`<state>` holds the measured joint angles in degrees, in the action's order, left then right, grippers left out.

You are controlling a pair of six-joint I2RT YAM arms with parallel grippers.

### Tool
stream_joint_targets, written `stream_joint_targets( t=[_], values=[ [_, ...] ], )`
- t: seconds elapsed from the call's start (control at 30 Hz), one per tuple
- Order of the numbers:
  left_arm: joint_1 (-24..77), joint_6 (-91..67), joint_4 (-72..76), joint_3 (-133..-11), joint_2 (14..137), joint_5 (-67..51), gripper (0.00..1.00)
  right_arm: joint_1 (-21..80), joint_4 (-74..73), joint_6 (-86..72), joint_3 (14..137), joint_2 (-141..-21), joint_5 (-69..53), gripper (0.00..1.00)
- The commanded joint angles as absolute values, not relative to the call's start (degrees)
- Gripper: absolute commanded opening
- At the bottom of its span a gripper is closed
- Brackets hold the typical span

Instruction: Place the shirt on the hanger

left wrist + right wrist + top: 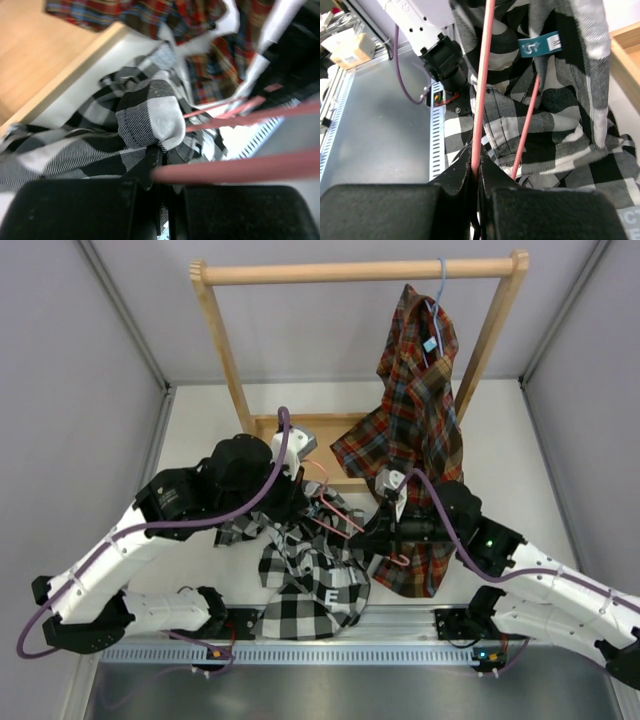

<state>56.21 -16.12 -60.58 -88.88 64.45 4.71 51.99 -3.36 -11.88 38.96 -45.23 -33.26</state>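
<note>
The black-and-white checked shirt [310, 585] hangs bunched between the two arms, its lower part lying on the table near the front. My left gripper [296, 496] is shut on a fold of the shirt [150, 115]; the fabric is pinched between the left gripper's [166, 152] jaws. The pink wire hanger [336, 512] runs between the grippers, partly inside the cloth. My right gripper [376, 530] is shut on one hanger [482, 90] wire, seen at the right gripper's [476, 167] jaw tips. A second pink wire passes into the shirt [560, 115] beside a teal label [539, 45].
A wooden rack [360, 272] stands at the back with a red, orange and blue plaid shirt [410, 430] on a light blue hanger [440, 300]. The rack's wooden base [300, 428] lies behind the left gripper. A metal rail [300, 650] lines the near edge.
</note>
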Motion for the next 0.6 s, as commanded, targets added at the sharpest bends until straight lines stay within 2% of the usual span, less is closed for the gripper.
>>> stream_joint_targets(
  t=[0.0,0.13,0.27,0.43,0.57],
  values=[
    [56.78,-10.55,-58.18,-91.06,62.06,-7.81,0.00,52.56,7.29,-11.07,42.00,-48.33,-41.57,0.00],
    [56.78,-9.93,-58.36,-90.35,60.38,-10.81,0.00,52.65,10.54,-12.92,44.47,-52.55,-42.53,0.00],
    [56.78,-10.98,-58.36,-88.77,59.68,-6.78,0.00,53.96,11.95,-13.54,47.72,-57.47,-41.05,0.00],
    [56.78,-14.94,-59.06,-88.77,59.24,14.97,0.01,56.86,15.81,-13.97,46.59,-57.57,-31.91,0.00],
    [56.69,-19.67,-59.50,-89.82,59.76,25.38,0.00,57.39,21.70,-16.95,42.64,-55.99,-27.78,0.00]
  ],
)
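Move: The right hand holds the pink hanger; the collar of the black-and-white shirt, pinched in the left fingers, lies about 8 cm to its left, 4 cm ahead and some 5 cm higher. From the right hand, the red plaid shirt hangs roughly 10 cm right and 12 cm ahead, and the wooden rack base is about 20 cm ahead, 2 cm left and 15 cm below. For the left hand, the hanger's middle is some 6 cm right, 2 cm back and 3 cm lower. Leftward by about 5 cm, and finally a little forward and up, the right hand feeds the firmly shut-on hanger towards the collar. The left hand keeps its pinch on the collar while swinging back some 3.5 cm, then forward again and left, ending slightly higher; its wrist yaws clockwise, then back counter-clockwise about 15 degrees. ##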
